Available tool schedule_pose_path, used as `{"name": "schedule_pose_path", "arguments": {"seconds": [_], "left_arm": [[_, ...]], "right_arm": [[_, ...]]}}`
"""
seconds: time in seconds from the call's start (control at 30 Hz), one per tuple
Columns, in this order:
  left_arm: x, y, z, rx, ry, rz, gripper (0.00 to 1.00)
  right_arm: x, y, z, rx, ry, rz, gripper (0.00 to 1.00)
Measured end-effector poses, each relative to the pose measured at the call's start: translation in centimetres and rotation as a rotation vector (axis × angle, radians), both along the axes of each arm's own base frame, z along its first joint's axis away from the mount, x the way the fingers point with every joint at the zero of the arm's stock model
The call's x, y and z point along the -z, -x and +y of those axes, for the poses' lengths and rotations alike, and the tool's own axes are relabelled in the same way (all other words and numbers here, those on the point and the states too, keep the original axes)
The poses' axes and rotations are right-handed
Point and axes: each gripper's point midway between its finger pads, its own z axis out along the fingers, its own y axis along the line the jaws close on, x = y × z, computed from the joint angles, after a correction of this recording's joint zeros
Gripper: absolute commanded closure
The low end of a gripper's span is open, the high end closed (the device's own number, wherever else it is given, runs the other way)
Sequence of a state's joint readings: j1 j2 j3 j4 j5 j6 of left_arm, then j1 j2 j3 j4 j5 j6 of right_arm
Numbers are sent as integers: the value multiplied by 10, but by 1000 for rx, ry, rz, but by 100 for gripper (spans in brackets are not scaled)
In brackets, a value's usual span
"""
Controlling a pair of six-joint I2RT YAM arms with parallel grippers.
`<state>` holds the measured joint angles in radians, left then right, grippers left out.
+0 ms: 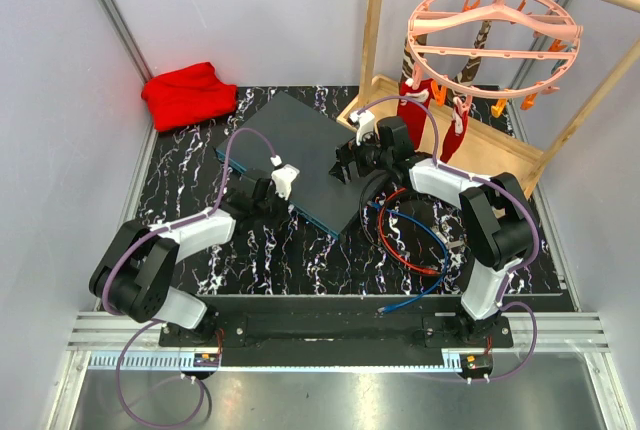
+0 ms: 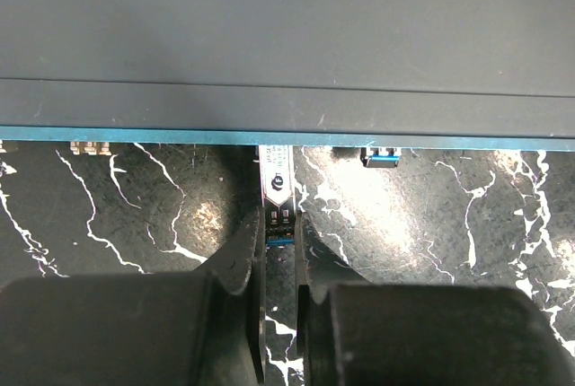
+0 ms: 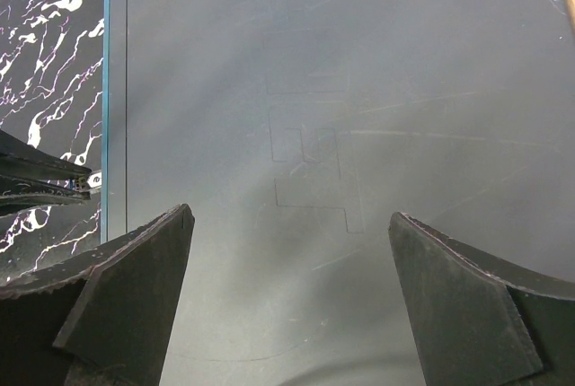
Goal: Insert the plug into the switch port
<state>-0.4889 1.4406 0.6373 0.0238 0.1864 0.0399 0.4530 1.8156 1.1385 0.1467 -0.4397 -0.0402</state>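
The switch [image 1: 300,145] is a flat dark grey box lying at an angle on the marbled table, with a thin teal front edge [image 2: 180,135]. My left gripper [image 1: 268,193] sits right in front of that edge, shut on the plug [image 2: 277,184]. The plug is a small silver module with a blue tab, held between the fingertips [image 2: 254,233]. Its far end meets the teal edge; how deep it sits is hidden. My right gripper [image 1: 350,162] stands wide open [image 3: 289,215] over the switch's grey top [image 3: 377,81], holding nothing.
Another small blue-tabbed plug [image 2: 379,158] sits in the edge to the right. Red and blue cables [image 1: 412,240] loop beside the right arm. A red cloth [image 1: 188,93] lies back left. A wooden tray [image 1: 490,140] and a pink hanger [image 1: 492,30] stand back right.
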Motion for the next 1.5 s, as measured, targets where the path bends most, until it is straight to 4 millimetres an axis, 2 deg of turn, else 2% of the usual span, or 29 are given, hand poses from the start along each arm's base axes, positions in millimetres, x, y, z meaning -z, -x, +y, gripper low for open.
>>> {"name": "schedule_pose_path", "arguments": {"seconds": [0.33, 0.57, 0.6, 0.73, 0.83, 0.97, 1.07, 1.2, 1.37, 1.5], "left_arm": [[2, -1, 0, -1, -2, 3, 93], [2, -2, -1, -13, 5, 3, 67], [-2, -6, -4, -15, 23, -13, 59], [-23, -17, -21, -4, 102, -90, 43], [-51, -21, -31, 9, 162, -168, 33], [-92, -18, -28, -16, 234, -277, 30], [-106, -11, -17, -86, 275, -302, 28], [-94, 0, 4, -246, 299, -241, 27], [-47, 19, 36, -501, 267, -76, 27], [-22, 27, 52, -641, 232, 3, 27]], "right_arm": [[0, 0, 0, 3, -5, 4, 0], [-1, 0, 1, 5, -9, 3, 0], [-1, 0, 1, 5, -9, 3, 0], [-1, 0, 1, 6, -9, 3, 0], [-1, 0, 1, 5, -9, 3, 0], [-1, 0, 1, 5, -8, 4, 0], [-1, 0, 1, 6, -8, 4, 0], [-1, -1, 0, 7, -9, 5, 0], [-1, 0, 1, 10, -12, 9, 0], [-1, 0, 1, 10, -12, 10, 0]]}}
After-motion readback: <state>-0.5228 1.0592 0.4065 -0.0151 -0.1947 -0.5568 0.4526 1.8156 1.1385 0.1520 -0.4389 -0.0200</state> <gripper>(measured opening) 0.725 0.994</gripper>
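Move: The plug is still pinched by its outer end in the left fingers, its middle about 2 cm ahead of that hand and 1 cm to its right, 1 cm lower. Its port mouth lies roughly 4 cm ahead and 3 cm right; the switch's middle is some 16 cm ahead, 7 cm right. A small blue-black connector in the front edge is about 1 cm ahead, 6 cm right. From the idle right hand, the plug lies some 12 cm back, 14 cm left and 7 cm below. The plug is let go where it sticks out of the switch front: the left fingers open wide and the hand lifts off about 10 cm, at first easing slightly forward and right. The hand then swings down and left, drifting back a little, turning some 35 degrees counter-clockwise, to end open beside the plug, away from the front edge. ##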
